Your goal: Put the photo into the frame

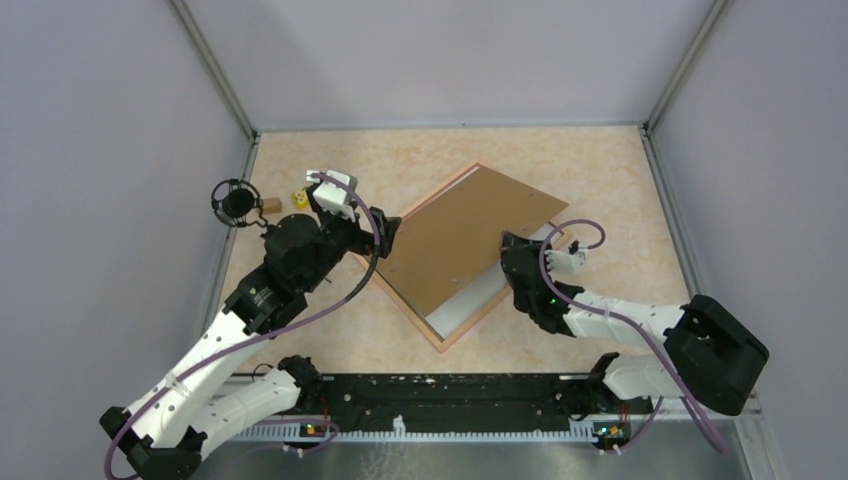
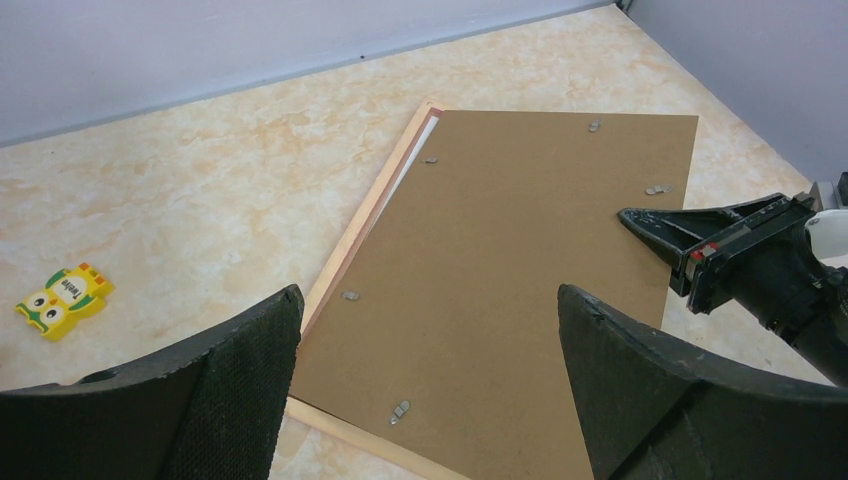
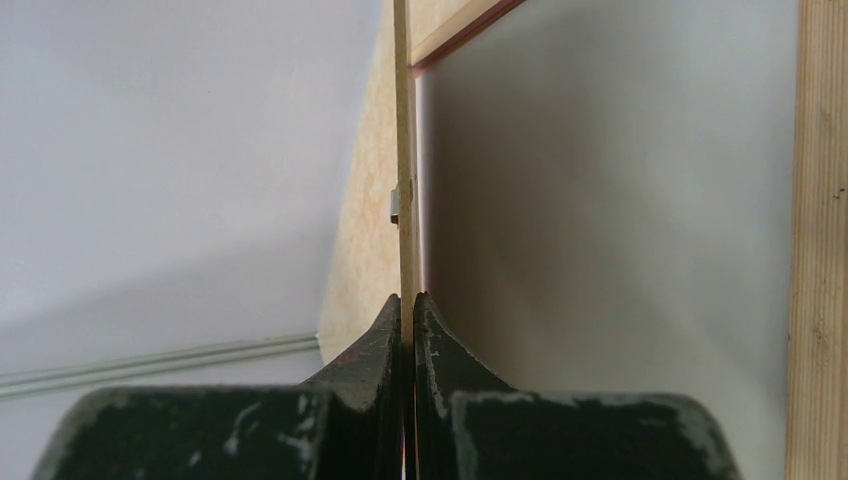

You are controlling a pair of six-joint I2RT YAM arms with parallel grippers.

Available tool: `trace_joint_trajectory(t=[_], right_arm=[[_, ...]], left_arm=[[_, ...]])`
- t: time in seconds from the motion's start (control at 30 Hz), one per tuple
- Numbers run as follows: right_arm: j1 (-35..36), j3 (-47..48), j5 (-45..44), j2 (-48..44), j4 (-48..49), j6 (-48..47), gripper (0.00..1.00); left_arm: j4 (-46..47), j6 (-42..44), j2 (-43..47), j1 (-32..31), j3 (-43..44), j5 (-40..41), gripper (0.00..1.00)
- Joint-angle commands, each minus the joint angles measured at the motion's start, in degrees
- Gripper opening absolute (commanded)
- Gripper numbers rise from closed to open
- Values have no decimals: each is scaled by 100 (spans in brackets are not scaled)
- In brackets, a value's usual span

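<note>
The salmon-pink frame (image 1: 409, 311) lies flat on the table, turned like a diamond. Inside it lies the photo (image 1: 478, 300), its white back up and mostly covered. A brown backing board (image 1: 465, 240) rests over it, shifted toward the back. My right gripper (image 1: 512, 246) is shut on the board's right edge. In the right wrist view the thin board (image 3: 404, 150) runs edge-on between the closed fingers (image 3: 432, 330), with the photo's white back (image 3: 600, 200) and a frame rail (image 3: 822, 250) beside it. My left gripper (image 2: 428, 296) hangs open and empty above the board's (image 2: 520, 250) near-left corner.
A yellow toy block (image 1: 299, 198) and a small brown block (image 1: 271, 205) lie at the back left, next to a black round fixture (image 1: 237, 203). The yellow toy (image 2: 62, 298) also shows in the left wrist view. Grey walls enclose the table.
</note>
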State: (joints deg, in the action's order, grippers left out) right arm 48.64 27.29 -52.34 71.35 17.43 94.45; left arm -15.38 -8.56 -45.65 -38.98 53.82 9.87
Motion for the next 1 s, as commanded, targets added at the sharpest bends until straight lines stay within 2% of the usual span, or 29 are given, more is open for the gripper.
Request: trace_joint_trajectory(t=[0.0, 0.1, 0.37, 0.53, 0.57, 0.7, 0.8, 0.97], right_arm=[[75, 213, -15, 91, 441, 280, 1], [75, 296, 16, 135, 277, 163, 26], [66, 657, 356, 437, -371, -217, 70], [62, 1337, 610, 748, -1618, -433, 95], [60, 1537, 635, 822, -2024, -466, 98], [44, 2126, 716, 1034, -3037, -828, 99], [11, 2356, 844, 1140, -3265, -1317, 99], [-81, 2400, 1273, 1210, -3125, -2310, 99]], left_arm=[[255, -44, 37, 29, -20, -64, 99], [262, -51, 47, 28, -21, -64, 99], [268, -50, 70, 31, -30, -82, 99], [281, -59, 73, 30, -54, -86, 99], [290, -67, 79, 31, -56, -90, 99], [297, -76, 59, 28, -60, -117, 99], [290, -75, 58, 29, -65, -109, 99], [296, -70, 68, 28, -65, -82, 99]])
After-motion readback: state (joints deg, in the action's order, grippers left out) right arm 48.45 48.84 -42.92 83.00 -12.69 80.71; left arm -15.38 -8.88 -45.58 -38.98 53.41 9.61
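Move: My right hand grips the backing board by its raised right edge. The frame it belongs in has its middle about 8 cm to my left, 2 cm back and 4 cm below; the board's middle is some 8 cm left, level ahead and 3 cm down. The frame's near-right rail lies about 10 cm straight back and 4 cm down. From my idle left hand, the frame's middle is roughly 13 cm right, 3 cm ahead and 20 cm below. I let go of the board's edge with my right hand, spreading its fingers fully while they go about 4 cm left and 3 cm down, in over the board. The wrist tips the fingers down some 20 degrees, drops its left side about 25 and turns a little counter-clockwise, one finger ending close to the board's right edge, seeming to push it leftward. ##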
